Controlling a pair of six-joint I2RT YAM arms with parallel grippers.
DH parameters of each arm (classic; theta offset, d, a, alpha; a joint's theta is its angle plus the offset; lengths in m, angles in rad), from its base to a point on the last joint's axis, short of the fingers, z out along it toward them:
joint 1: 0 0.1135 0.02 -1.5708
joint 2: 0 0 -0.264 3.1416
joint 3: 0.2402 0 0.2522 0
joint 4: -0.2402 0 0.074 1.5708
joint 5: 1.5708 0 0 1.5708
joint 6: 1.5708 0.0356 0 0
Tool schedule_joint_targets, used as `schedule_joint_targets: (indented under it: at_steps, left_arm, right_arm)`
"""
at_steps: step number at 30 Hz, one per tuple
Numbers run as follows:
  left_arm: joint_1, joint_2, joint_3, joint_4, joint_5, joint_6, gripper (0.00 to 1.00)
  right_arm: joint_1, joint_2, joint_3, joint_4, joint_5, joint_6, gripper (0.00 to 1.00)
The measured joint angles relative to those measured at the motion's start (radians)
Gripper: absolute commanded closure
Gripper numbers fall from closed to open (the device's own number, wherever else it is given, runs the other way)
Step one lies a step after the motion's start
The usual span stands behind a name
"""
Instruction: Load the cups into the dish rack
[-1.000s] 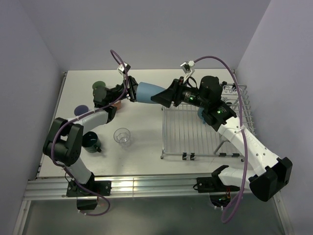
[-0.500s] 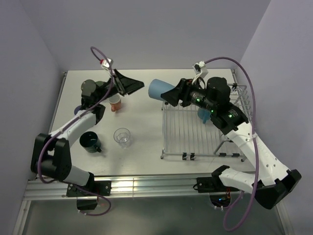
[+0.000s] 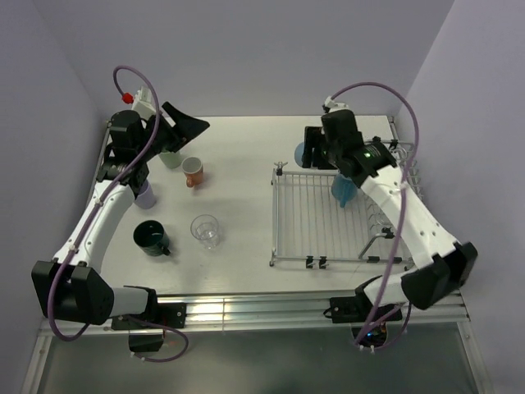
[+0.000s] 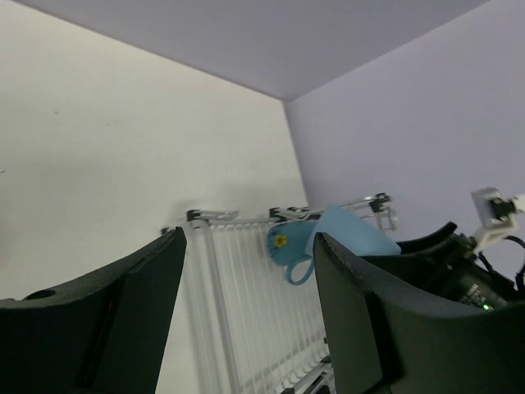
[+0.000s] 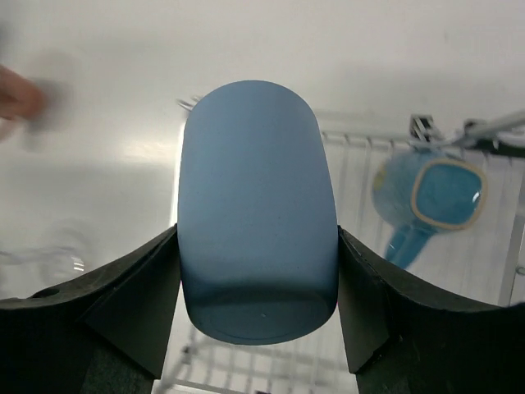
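My right gripper (image 3: 310, 154) is shut on a light blue cup (image 3: 301, 153) (image 5: 256, 213), holding it by its sides above the far left corner of the dish rack (image 3: 320, 222) (image 5: 361, 156). A blue mug (image 3: 343, 190) (image 5: 431, 195) lies in the rack. My left gripper (image 3: 193, 127) (image 4: 246, 238) is raised over the table's far left, open and empty. On the table below stand a pale green cup (image 3: 170, 159), an orange cup (image 3: 194, 171), a lavender cup (image 3: 145, 195), a dark green mug (image 3: 152, 237) and a clear glass (image 3: 206, 231).
The rack's raised wire side section (image 3: 404, 176) runs along the right, close to the right wall. The purple back wall stands just behind the table's far edge. In the left wrist view the rack (image 4: 238, 287) and blue mug (image 4: 287, 246) show between the jaws, far off.
The left gripper let go of the light blue cup, opened and swung back to the far left. The right gripper kept the cup and carried it right, to the rack's far left corner.
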Motion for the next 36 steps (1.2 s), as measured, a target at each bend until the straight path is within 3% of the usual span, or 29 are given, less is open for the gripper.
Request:
schedule_joint_targets:
  at_steps: [12,36]
  left_arm:
    - [0.003,-0.025,0.039,-0.234,-0.041,0.121,0.29]
    - [0.023,-0.034,0.039,-0.271,-0.04,0.156,0.3]
  right_arm:
    - [-0.029,0.237,0.006,-0.139,0.063,-0.06,1.0]
    - [-0.077,0.396,0.045,-0.143,0.064,-0.084,0.97]
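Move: The right hand holds the blue cup high over the rack's far edge; the free spot it goes to lies about 4 cm ahead, 4 cm right and 19 cm below. The patterned blue mug already in the rack is some 12 cm right, 3 cm ahead and 21 cm down; the rack's far-left corner is about 7 cm left, 7 cm ahead and 22 cm down. From the empty left hand, the spot lies about 36 cm right, 3 cm back and 24 cm lower. Gripping the blue cup, the right hand sinks about 14 cm towards the rack, tipping down; left eases down. ##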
